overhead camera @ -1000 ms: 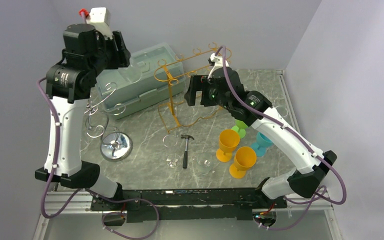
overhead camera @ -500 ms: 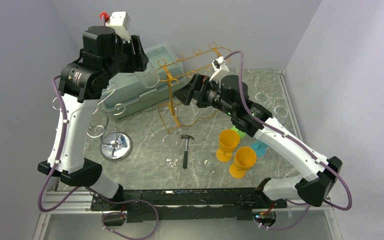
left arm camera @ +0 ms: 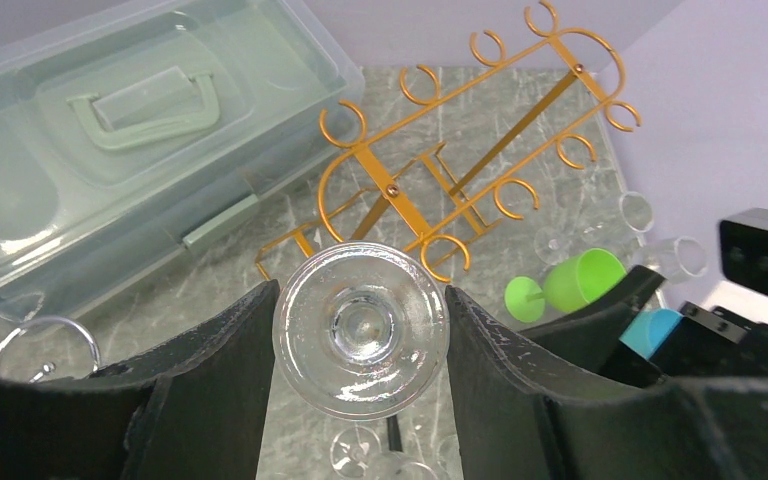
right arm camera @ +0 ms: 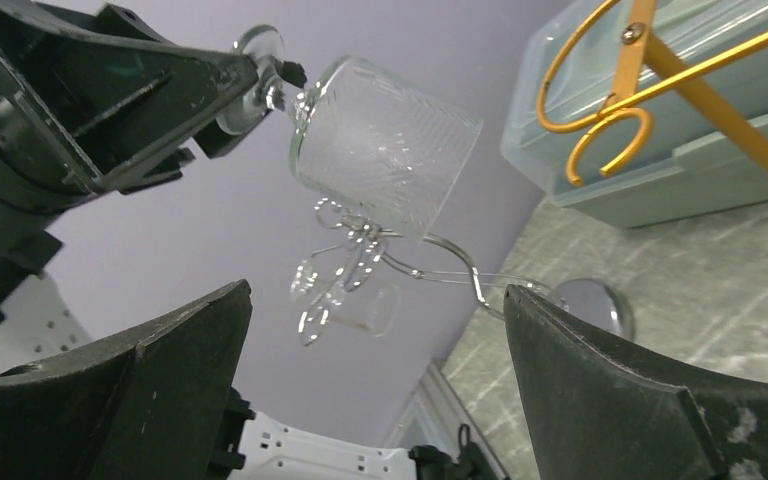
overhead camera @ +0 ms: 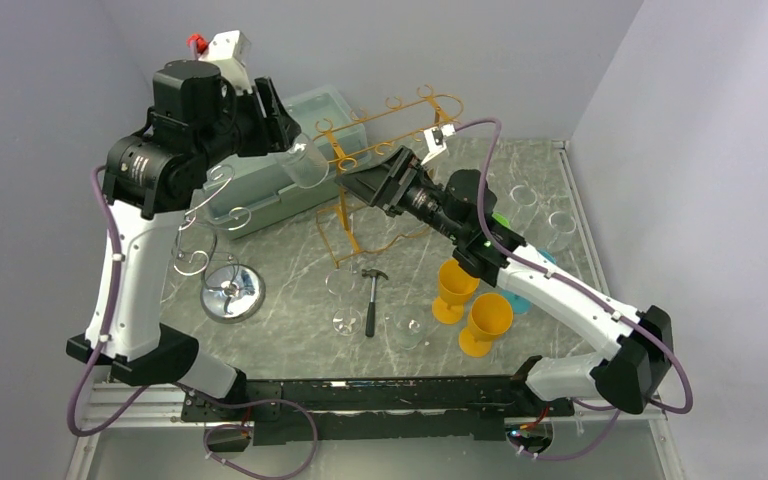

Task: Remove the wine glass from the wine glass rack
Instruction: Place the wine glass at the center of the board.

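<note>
The clear wine glass [overhead camera: 306, 165] hangs in the air, off the silver wine glass rack [overhead camera: 203, 222], over the lidded box. My left gripper [overhead camera: 293, 148] is shut on its round foot [left arm camera: 360, 330], one black finger [left arm camera: 215, 370] on each side. The right wrist view shows its ribbed bowl [right arm camera: 385, 145] tilted down and to the right from the foot [right arm camera: 260, 50]. Behind it the silver rack's [right arm camera: 440, 262] curled arms carry another clear glass [right arm camera: 358, 305]. My right gripper [overhead camera: 368, 186] is open just right of the held glass and faces it, jaws [right arm camera: 375, 293] empty.
A pale green lidded box [overhead camera: 260, 185] sits under the left gripper. A gold wire rack [overhead camera: 360, 160] stands mid-table. A hammer [overhead camera: 372, 298], two clear glasses [overhead camera: 345, 320] and two orange cups [overhead camera: 470, 300] are in front. A green cup [left arm camera: 580, 280] lies beyond the right arm.
The left arm has carried the glass right and a little lower, away from the silver rack. The right arm has stretched left, turning its open gripper toward the glass.
</note>
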Robot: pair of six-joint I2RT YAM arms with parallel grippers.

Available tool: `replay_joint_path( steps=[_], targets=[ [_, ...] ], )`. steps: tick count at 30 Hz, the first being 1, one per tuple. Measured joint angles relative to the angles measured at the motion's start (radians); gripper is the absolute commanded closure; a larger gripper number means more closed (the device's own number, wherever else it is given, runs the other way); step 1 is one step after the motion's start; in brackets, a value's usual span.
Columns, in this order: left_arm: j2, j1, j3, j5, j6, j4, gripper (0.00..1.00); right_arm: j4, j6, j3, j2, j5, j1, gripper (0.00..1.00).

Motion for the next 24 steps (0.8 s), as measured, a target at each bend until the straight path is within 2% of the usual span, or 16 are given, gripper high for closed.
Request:
replay_joint_path(
  steps=[11,18,24],
  targets=[
    [-0.083,0.000,-0.111,0.088,-0.103,0.024,0.72,0.225,0.138,-0.079,0.035,-0.042,0.010,0.06],
    [-0.110,0.000,-0.185,0.135,-0.175,0.067,0.72,0.379,0.219,-0.116,0.065,-0.072,0.012,0.19],
    [-0.169,0.000,-0.278,0.182,-0.260,0.136,0.72,0.514,0.296,-0.146,0.094,-0.094,0.012,0.36]
  ],
)
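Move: The wine glass hangs by its foot end from the left fingers, its bowl some 4 cm right of the left hand, 1 cm ahead and 7 cm lower. The right hand's open fingers, where the bowl is being taken, wait about 11 cm right, 2 cm back and 10 cm below the left hand. From the right hand the bowl is roughly 7 cm left, 3 cm ahead, 3 cm up; the rack's near end is 7 cm ahead, 2 cm left, 10 cm lower, and the storage box 20 cm ahead, 16 cm left, 30 cm lower. No grip by the right hand yet: the left hand, keeping its hold on the foot end, carries the glass back and to the right, about 5 cm, rolling some 15 degrees left side down so the bowl swings towards the right hand. The right hand meets the bowl, edging left, back and up about 3 cm, tipping its fingertips upward nearly 20 degrees and starting to close late, still well open. ##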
